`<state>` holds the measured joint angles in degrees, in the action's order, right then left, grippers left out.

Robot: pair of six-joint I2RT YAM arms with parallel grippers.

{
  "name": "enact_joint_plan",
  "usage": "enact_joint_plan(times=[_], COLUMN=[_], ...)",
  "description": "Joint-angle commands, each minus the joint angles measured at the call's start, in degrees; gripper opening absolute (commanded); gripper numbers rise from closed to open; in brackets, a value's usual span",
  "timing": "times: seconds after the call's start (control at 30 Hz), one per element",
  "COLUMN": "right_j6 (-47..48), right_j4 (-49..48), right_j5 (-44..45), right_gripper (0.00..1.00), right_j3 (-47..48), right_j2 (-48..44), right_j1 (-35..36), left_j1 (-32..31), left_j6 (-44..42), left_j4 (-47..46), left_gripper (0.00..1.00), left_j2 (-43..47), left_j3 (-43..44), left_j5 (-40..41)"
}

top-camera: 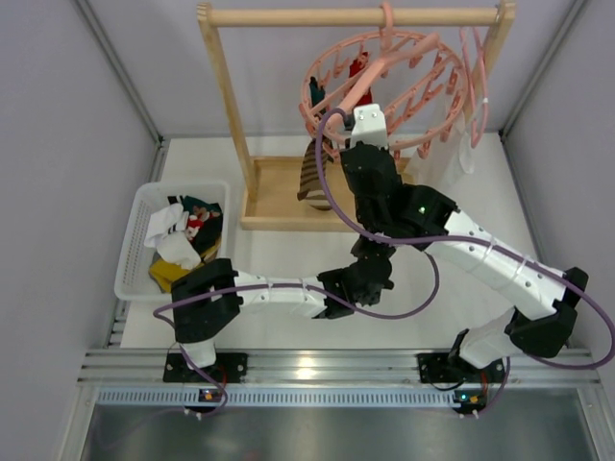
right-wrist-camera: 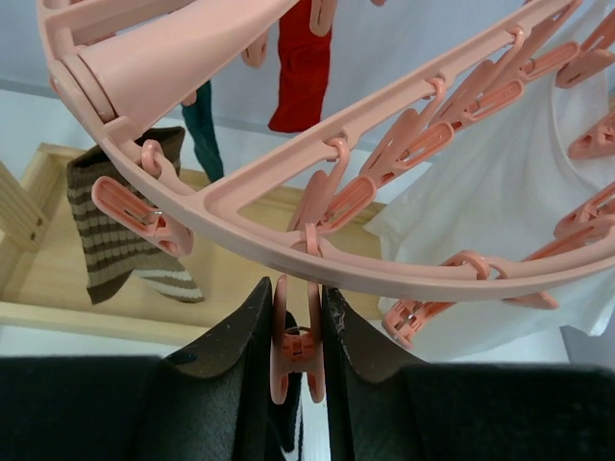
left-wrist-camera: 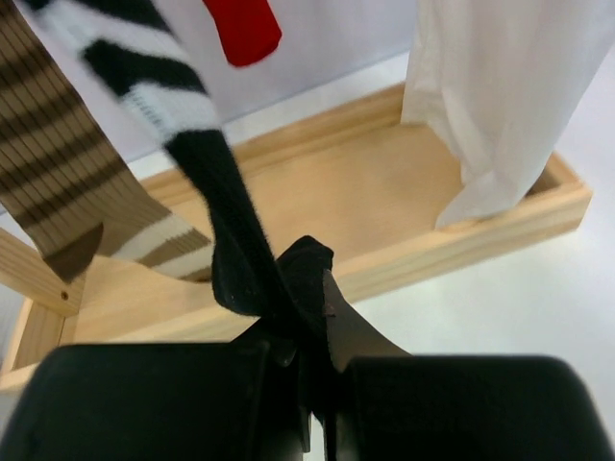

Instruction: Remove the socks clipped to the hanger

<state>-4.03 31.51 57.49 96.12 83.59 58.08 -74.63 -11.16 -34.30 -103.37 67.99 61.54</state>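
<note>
The round pink hanger hangs by its hook from the wooden rack. My right gripper is up at the ring, its fingers pressed on both handles of a pink clip. That clip holds the black sock with white stripes. My left gripper is shut on that sock's lower end, below the hanger. In the top view my right arm covers the left fingers. A brown striped sock, a teal sock and a red sock hang from other clips.
A large white garment hangs at the hanger's right side. The rack's wooden base tray lies under the hanger. A white basket with several socks in it stands at the left. Grey walls close in both sides.
</note>
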Motion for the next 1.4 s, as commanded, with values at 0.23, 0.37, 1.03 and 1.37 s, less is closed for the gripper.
enact_joint_plan(times=[0.23, 0.37, 1.03, 1.37], right_j6=[-2.6, -3.2, -6.5, -6.4], right_j4=[-4.3, -4.1, 3.1, 1.5], right_j5=[-11.6, -15.9, -38.1, -37.2], right_gripper=[0.25, 0.49, 1.0, 1.0], right_j3=[-2.2, -2.4, -9.9, -19.1], right_j2=[-6.0, -7.4, -28.8, -38.7], right_j1=[-3.2, -3.7, -3.6, -3.7], left_j1=[3.4, 7.7, 44.5, 78.6], left_j6=[21.6, 33.5, 47.7, 44.4], left_j4=[12.1, 30.6, 68.7, 68.6], left_gripper=[0.0, 0.0, 0.0, 0.0], left_j2=[15.5, 23.1, 48.8, 37.7], left_j3=[-15.4, -16.5, -7.7, 0.5], left_j5=[-2.1, -4.5, -18.6, -39.7])
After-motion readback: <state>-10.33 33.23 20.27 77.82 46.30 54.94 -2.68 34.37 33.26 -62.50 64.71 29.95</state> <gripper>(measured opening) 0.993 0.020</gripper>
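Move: About 49 cm to the left, 15 cm farther out and 20 cm below the left hand, which already holds the striped black sock's toe, stands the basket. The sock's clip is some 16 cm above that hand, 4 cm forward and 2 cm left, already squeezed between the right fingers. From the left hand, the brown striped sock hangs roughly 10 cm ahead, 12 cm left and 4 cm higher. Tugging the black sock down about 5 cm out of the clip, the left hand keeps its grip, then sweeps some 45 cm left towards the basket, rising again, turning counter-clockwise and tipping its fingers down. The right hand first keeps the clip pinched, then spreads its fingers wide and backs off about 13 cm from the hanger, drifting right and turning counter-clockwise. ##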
